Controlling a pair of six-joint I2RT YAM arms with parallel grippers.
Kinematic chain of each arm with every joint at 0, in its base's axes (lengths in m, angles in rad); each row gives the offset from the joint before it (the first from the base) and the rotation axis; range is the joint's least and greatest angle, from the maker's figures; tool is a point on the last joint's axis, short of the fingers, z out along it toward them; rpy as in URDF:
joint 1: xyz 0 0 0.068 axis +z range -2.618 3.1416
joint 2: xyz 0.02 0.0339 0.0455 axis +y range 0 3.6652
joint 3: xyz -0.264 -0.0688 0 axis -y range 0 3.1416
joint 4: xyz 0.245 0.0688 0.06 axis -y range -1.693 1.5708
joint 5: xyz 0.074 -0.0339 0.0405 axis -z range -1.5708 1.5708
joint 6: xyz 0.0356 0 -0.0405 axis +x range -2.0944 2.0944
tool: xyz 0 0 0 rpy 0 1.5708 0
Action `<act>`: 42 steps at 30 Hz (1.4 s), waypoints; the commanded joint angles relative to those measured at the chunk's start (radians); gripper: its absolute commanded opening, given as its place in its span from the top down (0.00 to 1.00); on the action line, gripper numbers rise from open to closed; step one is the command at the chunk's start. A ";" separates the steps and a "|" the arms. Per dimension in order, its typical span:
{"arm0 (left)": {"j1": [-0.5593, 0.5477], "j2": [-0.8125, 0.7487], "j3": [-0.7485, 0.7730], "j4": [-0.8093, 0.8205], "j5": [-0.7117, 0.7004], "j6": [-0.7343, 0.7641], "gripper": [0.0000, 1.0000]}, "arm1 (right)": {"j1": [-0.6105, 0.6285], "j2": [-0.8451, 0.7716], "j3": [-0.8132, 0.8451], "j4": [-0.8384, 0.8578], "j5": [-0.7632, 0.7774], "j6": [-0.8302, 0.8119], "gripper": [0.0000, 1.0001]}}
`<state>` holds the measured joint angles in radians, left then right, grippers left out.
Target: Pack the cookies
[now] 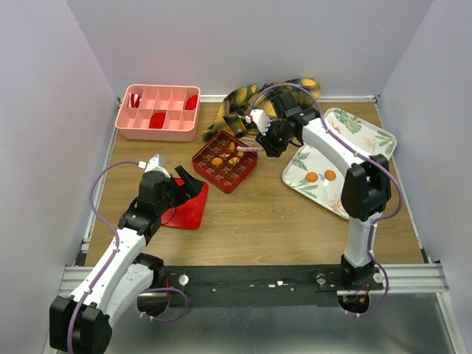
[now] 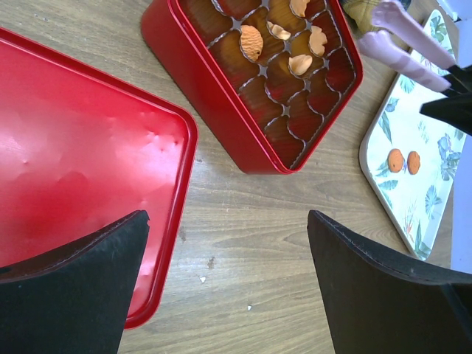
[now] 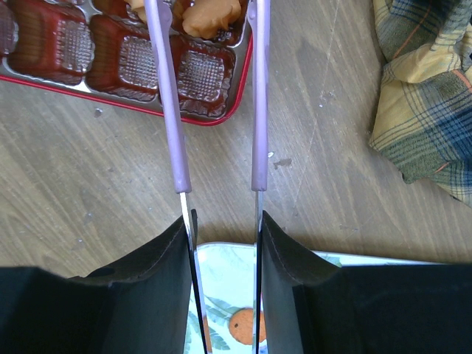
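Several orange cookies (image 1: 225, 156) lie in cells of the red gridded box (image 1: 241, 178). Two more cookies (image 1: 321, 175) rest on the floral tray (image 1: 369, 136). My right gripper (image 1: 271, 139) is partly closed on the metal arms of purple-tipped tongs (image 1: 247, 149). The tongs (image 3: 177, 110) reach out over the box's near edge (image 3: 214, 118), and their tips are apart with nothing between them. My left gripper (image 1: 188, 188) hangs open over the bare wood beside the red lid (image 2: 81, 155), nothing between its fingers (image 2: 88, 295). In the left wrist view the box's cookies (image 2: 251, 42) and the tray's pair (image 2: 404, 161) show.
A pink divided bin (image 1: 156, 112) with dark-red pieces stands at the back left. A plaid cloth (image 1: 243, 99) is bunched behind the box. The flat red lid (image 1: 188, 210) lies under the left gripper. Grey walls close in three sides.
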<state>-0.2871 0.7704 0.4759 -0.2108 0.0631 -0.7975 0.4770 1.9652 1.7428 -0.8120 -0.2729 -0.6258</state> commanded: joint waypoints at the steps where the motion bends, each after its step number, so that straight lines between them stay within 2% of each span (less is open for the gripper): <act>1: 0.009 -0.005 0.023 0.007 -0.011 0.014 0.01 | 0.008 -0.115 -0.054 -0.016 -0.058 0.052 0.56; 11: 0.011 -0.028 0.018 -0.010 -0.017 0.020 0.01 | -0.047 -0.282 -0.224 -0.032 -0.107 0.104 0.56; 26: 0.012 -0.034 -0.003 0.007 -0.005 0.015 0.01 | -0.333 -0.554 -0.621 -0.022 -0.104 0.077 0.56; 36: 0.014 -0.039 -0.017 0.010 0.007 0.012 0.01 | -0.526 -0.626 -0.756 -0.032 -0.055 -0.025 0.56; 42: 0.014 -0.048 -0.026 0.010 0.012 0.007 0.01 | -0.569 -0.620 -0.790 -0.010 -0.011 -0.071 0.56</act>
<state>-0.2810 0.7406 0.4652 -0.2161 0.0635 -0.7937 -0.0708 1.3594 0.9833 -0.8387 -0.3321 -0.6384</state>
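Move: The left one of the two cookies remaining on the floral tray lies about 18 cm to the right of the right hand, some 8 cm back and 19 cm below it. The other cookie is at the same depth, about 24 cm right; the red box's middle is roughly 13 cm left, 2 cm back and 16 cm below. From the left hand, that first cookie lies about 40 cm right, 6 cm ahead and 18 cm below. Rightward and back in an arc, the right arm carries the tongs away from the red box to over the tray's left cookie, some 22 cm right and 14 cm back. It first lifts about 3.5 cm, then sinks to slightly below its starting height, turning about 30 degrees clockwise and tipping the tongs steeper. The fingers keep their hold, with the tongs still open and empty. ##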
